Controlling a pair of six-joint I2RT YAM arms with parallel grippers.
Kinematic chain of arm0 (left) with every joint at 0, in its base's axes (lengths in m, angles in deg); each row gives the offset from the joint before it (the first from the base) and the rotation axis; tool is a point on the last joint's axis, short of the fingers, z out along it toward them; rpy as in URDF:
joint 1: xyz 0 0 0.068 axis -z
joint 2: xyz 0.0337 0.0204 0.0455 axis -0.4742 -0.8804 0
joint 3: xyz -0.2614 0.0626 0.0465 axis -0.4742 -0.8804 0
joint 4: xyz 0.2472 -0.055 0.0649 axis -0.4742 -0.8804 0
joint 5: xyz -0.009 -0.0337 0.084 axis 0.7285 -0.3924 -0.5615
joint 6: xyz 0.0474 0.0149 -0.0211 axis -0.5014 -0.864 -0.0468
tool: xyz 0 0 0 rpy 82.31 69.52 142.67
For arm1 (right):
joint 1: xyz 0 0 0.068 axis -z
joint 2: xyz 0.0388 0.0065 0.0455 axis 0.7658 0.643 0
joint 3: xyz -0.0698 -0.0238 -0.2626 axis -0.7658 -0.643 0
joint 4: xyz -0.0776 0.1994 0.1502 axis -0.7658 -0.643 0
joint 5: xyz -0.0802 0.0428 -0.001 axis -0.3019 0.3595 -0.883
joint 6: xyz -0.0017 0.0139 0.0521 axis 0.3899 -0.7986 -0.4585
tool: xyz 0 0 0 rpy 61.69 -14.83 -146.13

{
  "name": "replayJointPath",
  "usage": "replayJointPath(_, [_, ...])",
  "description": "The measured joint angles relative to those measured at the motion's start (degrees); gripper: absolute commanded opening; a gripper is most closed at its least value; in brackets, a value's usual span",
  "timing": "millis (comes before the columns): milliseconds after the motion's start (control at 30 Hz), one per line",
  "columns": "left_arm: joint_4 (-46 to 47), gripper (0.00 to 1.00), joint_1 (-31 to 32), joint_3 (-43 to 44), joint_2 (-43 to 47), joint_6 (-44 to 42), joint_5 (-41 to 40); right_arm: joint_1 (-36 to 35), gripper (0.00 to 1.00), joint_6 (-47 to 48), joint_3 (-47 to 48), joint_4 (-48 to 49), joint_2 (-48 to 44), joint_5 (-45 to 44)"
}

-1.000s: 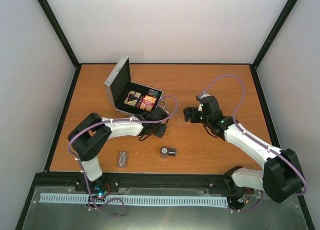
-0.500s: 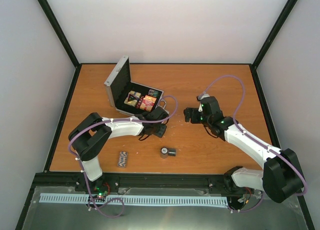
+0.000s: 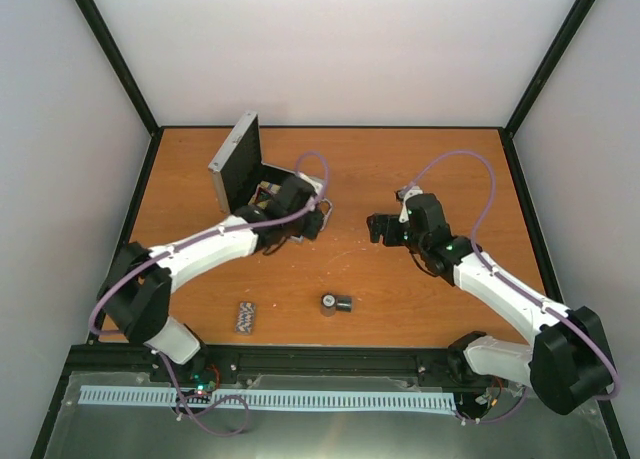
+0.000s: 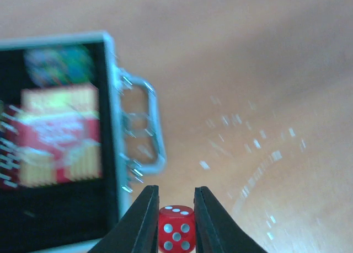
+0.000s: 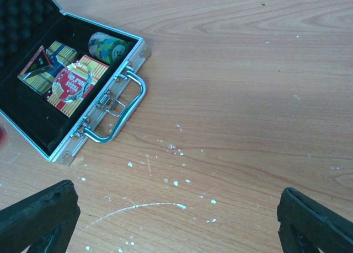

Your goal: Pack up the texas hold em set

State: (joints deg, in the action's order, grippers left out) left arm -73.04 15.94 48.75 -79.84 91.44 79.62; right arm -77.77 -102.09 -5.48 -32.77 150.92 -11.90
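The silver case (image 3: 235, 160) stands open at the back left, its lid upright. My left gripper (image 3: 312, 221) hovers at its front right corner, shut on a red die (image 4: 176, 236), which shows five pips between the black fingers (image 4: 144, 220). In the left wrist view the case's black lining (image 4: 55, 209), a red card box (image 4: 55, 134) and the metal handle (image 4: 144, 126) lie to the left, blurred. The right wrist view shows the case (image 5: 38, 118) holding card boxes (image 5: 77, 82), a red-edged triangle (image 5: 41, 63) and green chips (image 5: 107, 46). My right gripper (image 5: 176, 225) is open over bare table.
A dark chip stack (image 3: 336, 303) lies on its side on the wooden table (image 3: 430, 169) between the arms. A striped chip stack (image 3: 245, 317) lies near the front edge at the left. White walls close in the table on three sides.
My left arm has lifted and swung back toward the case, carrying the die; its gripper has finished closing. The right arm has barely moved.
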Motion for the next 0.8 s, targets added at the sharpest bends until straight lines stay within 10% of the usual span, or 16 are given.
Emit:
replayJointPath(333, [2.54,0.07,-17.88,9.33,-3.72,-8.98,4.42,0.07,0.99,0.26,0.0,-0.04,-0.96,-0.46])
replayJointPath(800, [1.07,0.06,-22.1,22.64,-25.33,-17.05,5.46,0.55,0.98,0.68,2.43,-0.46,4.68,-0.44])
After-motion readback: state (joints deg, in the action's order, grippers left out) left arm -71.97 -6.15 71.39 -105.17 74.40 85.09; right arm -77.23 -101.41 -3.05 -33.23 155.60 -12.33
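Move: The left gripper already holds the die in the air. The open case's middle is about 12 cm ahead, 10 cm left and 9 cm below; its handle is some 9 cm straight ahead. Inside, the red card pack sits about 11 cm ahead and 6 cm left, the blue card pack 14 cm ahead and 14 cm left, and the chip roll 17 cm ahead and 4 cm left. From the right hand the case lies roughly 12 cm ahead, 26 cm left. Keep the die pinched and swing the left gripper in a quick arc, forward about 17 cm and left some 9 cm, rising at first to clear the case's near edge, then sinking about 10 cm from the top of the arc. Slow down low over the case's inside, beside the chip roll and card packs, fingers still shut on the die. ##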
